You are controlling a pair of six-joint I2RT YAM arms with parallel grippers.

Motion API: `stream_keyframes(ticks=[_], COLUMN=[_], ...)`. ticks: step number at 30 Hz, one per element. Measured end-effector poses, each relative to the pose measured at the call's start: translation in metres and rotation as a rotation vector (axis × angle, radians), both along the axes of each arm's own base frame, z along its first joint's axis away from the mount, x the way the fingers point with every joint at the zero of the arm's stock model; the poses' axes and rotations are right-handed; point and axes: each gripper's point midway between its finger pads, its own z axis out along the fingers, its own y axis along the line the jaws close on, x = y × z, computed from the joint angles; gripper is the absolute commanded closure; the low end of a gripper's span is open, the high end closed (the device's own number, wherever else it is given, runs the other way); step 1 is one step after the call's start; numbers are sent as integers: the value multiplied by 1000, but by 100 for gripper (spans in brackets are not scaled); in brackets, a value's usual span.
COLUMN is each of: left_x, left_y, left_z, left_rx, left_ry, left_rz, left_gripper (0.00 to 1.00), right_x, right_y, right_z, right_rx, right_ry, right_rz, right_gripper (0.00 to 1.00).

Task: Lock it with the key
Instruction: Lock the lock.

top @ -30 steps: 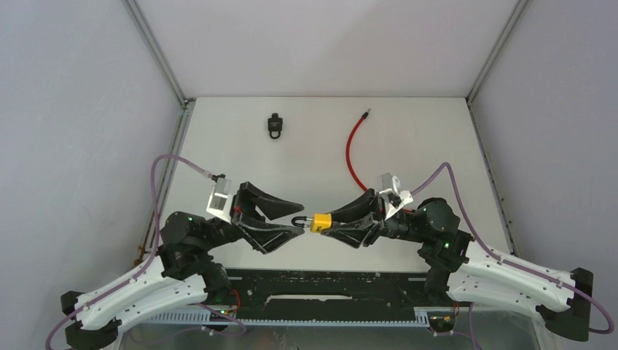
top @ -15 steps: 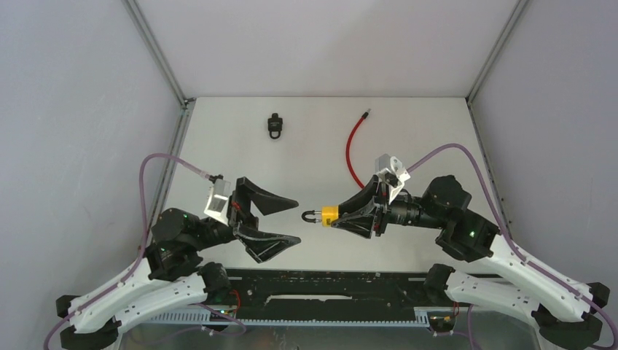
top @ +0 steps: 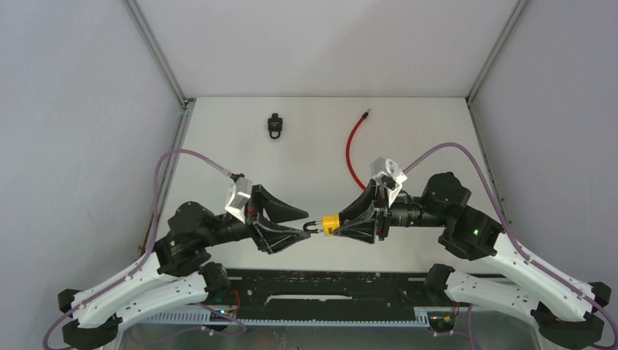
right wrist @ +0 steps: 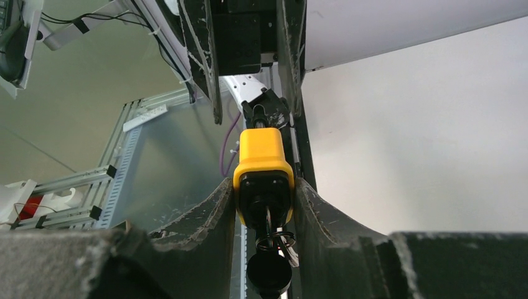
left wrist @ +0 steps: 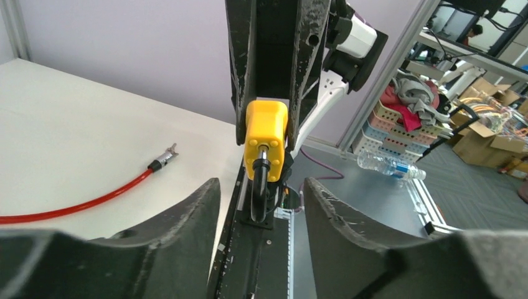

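Observation:
A yellow padlock (top: 331, 222) hangs above the table's near edge with my right gripper (top: 336, 223) shut on its body. In the right wrist view the padlock (right wrist: 263, 156) is pinched between both fingers of the right gripper (right wrist: 263, 184). A black-headed key (right wrist: 268, 271) on a ring sticks out of its keyhole end. The black shackle (left wrist: 257, 193) points at my left gripper (top: 306, 222). In the left wrist view the left gripper (left wrist: 261, 184) is open. Its fingers stand on either side of the shackle with a gap on both sides.
A red cable (top: 352, 149) lies on the white table at the back right. A small black object (top: 274, 125) lies at the back left. The black mounting rail (top: 321, 284) runs along the near edge under both grippers. Grey walls close in the sides.
My left gripper opened wide and drew back. It has since moved right and narrowed around the shackle. The right arm shifted right, still holding the padlock.

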Motion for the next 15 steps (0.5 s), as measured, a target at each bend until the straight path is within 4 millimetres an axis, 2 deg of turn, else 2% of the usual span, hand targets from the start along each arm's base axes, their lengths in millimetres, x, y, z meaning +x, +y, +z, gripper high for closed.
stream_keyframes(ticks=[7,15], left_x=[-3,-5], left_y=[-13,-14], left_z=[-14,-15], left_rx=[53,54], left_ry=[18,22], left_rz=[-56,-71], left_gripper=[63,76], right_x=[4,4], right_y=[0,0], right_z=[0,0], right_rx=[0,0], right_ry=[-1,-2], right_rz=[-22,-23], right_gripper=[100,100])
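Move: The padlock's black shackle points at the left hand, its middle about 2 cm to that hand's right, level with it fore and aft, and some 1 cm below. The yellow lock body is about 6 cm to the left hand's right and the keys about 10 cm, both nearly level with it fore and aft, the keys some 2 cm lower. From the right hand, which holds the body, the shackle lies about 6 cm to the left. The shackle is what the left hand closes in on: it goes down and to the right, about 1.5 cm each way, with a slight tilt, and brings its half-open fingertips forward and back of the shackle. It then stops there while the fingers keep narrowing to roughly half their gap. The right hand stays in place and keeps its pinch on the lock body. ##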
